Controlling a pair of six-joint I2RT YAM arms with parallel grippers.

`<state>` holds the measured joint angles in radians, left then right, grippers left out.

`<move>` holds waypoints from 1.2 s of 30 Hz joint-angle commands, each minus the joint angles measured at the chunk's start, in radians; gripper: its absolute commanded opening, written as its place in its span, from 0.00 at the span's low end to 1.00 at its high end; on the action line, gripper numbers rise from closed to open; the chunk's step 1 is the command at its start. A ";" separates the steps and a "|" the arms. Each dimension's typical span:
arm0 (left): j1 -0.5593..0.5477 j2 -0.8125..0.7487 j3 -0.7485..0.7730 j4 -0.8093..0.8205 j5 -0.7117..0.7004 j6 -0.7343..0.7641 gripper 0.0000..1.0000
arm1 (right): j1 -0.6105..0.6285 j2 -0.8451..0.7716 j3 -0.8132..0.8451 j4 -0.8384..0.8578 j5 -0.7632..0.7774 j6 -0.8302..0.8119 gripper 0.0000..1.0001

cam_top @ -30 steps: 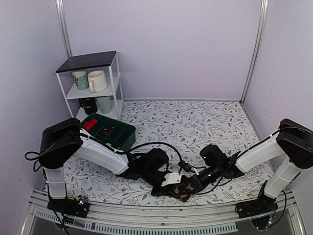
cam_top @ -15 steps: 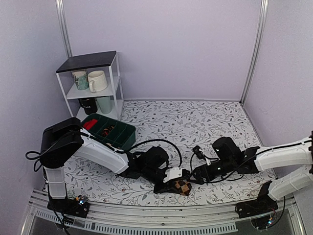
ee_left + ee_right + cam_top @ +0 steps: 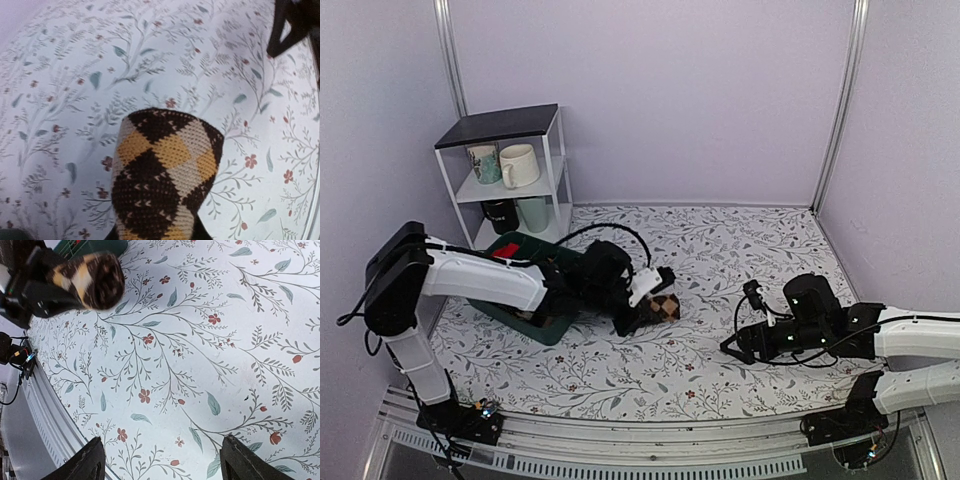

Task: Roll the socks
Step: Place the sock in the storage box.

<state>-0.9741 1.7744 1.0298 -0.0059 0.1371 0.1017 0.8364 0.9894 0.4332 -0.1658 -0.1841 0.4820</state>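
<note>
The socks (image 3: 665, 307) are a small brown roll with tan and orange diamonds. My left gripper (image 3: 646, 313) is shut on them and holds them above the floral table, just right of the green bin (image 3: 556, 325). The left wrist view shows the socks (image 3: 165, 170) at its lower middle, with the dark fingers barely showing at the bottom edge. My right gripper (image 3: 732, 346) stands open and low over the table, well to the right of the roll. From the right wrist I see the socks (image 3: 95, 279) at upper left, while my right gripper (image 3: 162, 465) has nothing between its fingers.
A green bin (image 3: 95, 246) with compartments sits at the left, partly under my left arm. Behind it stands a white shelf (image 3: 510, 170) with mugs. The metal front rail (image 3: 30, 405) runs along the table's near edge.
My left gripper carried the roll from the front edge back and left, toward the bin. My right gripper opened, let go of the roll and drew away to the right.
</note>
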 commanded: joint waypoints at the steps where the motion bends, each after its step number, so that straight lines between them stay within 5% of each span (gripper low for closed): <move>1: 0.054 -0.086 0.076 -0.084 -0.144 -0.056 0.00 | -0.014 0.017 0.000 0.012 0.034 0.004 0.80; 7: 0.162 -0.190 0.085 -0.200 -0.293 -0.129 0.00 | -0.033 0.012 0.008 0.022 0.031 0.016 0.80; 19: 0.422 -0.347 -0.036 -0.296 -0.367 -0.250 0.00 | -0.087 0.016 0.038 0.011 0.048 0.038 0.79; 36: 0.555 -0.198 -0.072 -0.221 -0.310 -0.254 0.00 | -0.140 0.048 0.016 0.000 0.141 0.151 0.79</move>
<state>-0.4248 1.5478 0.9768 -0.2573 -0.2115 -0.1291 0.7071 1.0458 0.4603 -0.1726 -0.0803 0.5804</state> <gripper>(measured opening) 0.170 0.792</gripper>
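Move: The left hand already holds the rolled sock. The storage box's open back compartment that the sock goes to lies about 15 cm ahead, 26 cm to its left and 6 cm below. The red sock's compartment is some 10 cm left of that and 2 cm farther out; the tan sock's is about 10 cm nearer and 3 cm farther left. From the right hand the target compartment is roughly 22 cm ahead, 47 cm left and 7 cm below. Still gripping the sock, the left hand arcs some 30 cm left-forward over the box, then sinks; right eases forward-right. ##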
